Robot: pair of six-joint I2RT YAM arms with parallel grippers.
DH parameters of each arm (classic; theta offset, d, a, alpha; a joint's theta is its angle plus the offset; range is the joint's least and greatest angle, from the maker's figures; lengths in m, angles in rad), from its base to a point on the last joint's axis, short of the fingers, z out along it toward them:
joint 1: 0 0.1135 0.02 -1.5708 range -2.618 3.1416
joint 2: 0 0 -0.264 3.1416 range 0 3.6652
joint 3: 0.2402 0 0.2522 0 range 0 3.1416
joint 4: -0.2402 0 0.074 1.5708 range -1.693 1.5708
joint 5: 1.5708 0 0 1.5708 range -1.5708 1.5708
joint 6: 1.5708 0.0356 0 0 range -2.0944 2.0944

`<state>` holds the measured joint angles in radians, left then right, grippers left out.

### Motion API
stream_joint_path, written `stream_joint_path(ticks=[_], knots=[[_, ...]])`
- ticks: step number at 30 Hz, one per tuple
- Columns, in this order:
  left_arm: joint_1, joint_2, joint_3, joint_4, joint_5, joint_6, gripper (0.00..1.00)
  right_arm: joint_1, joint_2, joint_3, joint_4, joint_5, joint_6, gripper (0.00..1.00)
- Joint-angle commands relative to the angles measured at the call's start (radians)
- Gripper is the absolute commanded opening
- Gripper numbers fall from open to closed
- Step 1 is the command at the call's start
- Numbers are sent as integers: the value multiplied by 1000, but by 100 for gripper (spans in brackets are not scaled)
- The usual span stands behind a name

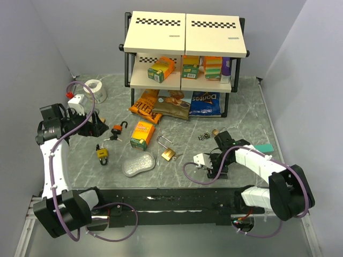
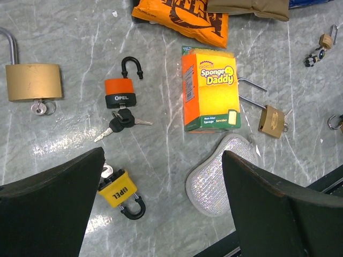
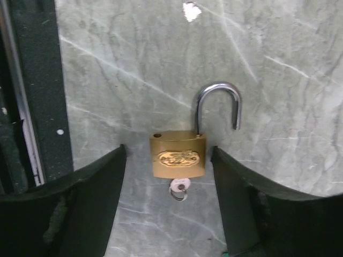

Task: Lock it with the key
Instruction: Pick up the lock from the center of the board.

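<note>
In the right wrist view a small brass padlock [image 3: 178, 155] lies flat on the marble table, its steel shackle [image 3: 217, 101] swung open. A silver key [image 3: 179, 187] with a ring sticks out of the bottom of its body. My right gripper [image 3: 168, 155] is open, with one finger on each side of the lock body; narrow gaps show, the right one very slim. From above, the right gripper [image 1: 213, 167] hides this lock. My left gripper [image 1: 99, 127] hangs open over the left of the table with nothing between its fingers [image 2: 53, 203].
Other padlocks lie around: orange [image 1: 117, 130], yellow [image 2: 115, 187], a long-shackle brass one [image 1: 168, 153] and a big brass one [image 2: 32, 80]. A sponge box [image 1: 142, 134] and a silver scrubber [image 1: 138, 165] sit mid-table. The shelf rack [image 1: 182, 48] stands behind. A black rail [image 3: 37, 91] runs beside the lock.
</note>
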<state>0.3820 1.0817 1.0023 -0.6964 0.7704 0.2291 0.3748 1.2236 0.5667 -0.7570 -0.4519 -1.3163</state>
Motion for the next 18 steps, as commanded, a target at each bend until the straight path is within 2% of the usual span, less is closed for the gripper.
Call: stream_joint_path(ticks=[1,3,4,7,9,11,12,13,15,18], knots=[[0,-2,1,31,23,41,96,19,36,-4,45,7,-4,62],[0,-2,4,32,27,47,96,18,39,-22,67,33,-6,56],[0,-3,7,32,29,50,96,19,43,-27,80,39,-6,48],[0,-3,18,29,53,64,96,18,40,-25,78,33,15,32],[0,-6,19,21,101,79,96,16,42,15,52,-1,49,20],[0,-17,10,15,142,114,96,19,40,83,-9,-39,106,12],[0,-25,6,14,180,140,96,18,33,110,-33,-89,124,4],[-2,-31,1,11,200,156,96,18,30,137,-63,-114,141,1],[0,-57,-19,26,233,170,98,18,16,218,-135,-198,199,0],[0,-89,-51,35,360,211,99,18,1,332,-236,-290,278,0]])
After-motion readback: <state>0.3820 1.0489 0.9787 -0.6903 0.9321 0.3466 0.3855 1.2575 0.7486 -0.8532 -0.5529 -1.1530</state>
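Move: The open brass lock's body lies practically within the right hand's spread fingers, about 1 cm ahead of their midpoint and at their height, its shackle pointing left. From that hand the larger brass lock is some 18 cm left and 7 cm ahead, the combination lock about 13 cm ahead and 4 cm left, and the teal box roughly 8 cm ahead and 15 cm right. From the left hand, the open lock is about 37 cm right, 13 cm back and 20 cm below. The open brass lock is pinched by its front and back edges as the right hand eases about 1 cm forward and closes its fingers on the body; the hand then lifts the lock some 4 to 5 cm, carrying it about 3 cm to the left. Late on, the empty left hand, fingers still wide, swings about 2 cm right and slightly up, turning some 10 degrees clockwise. ##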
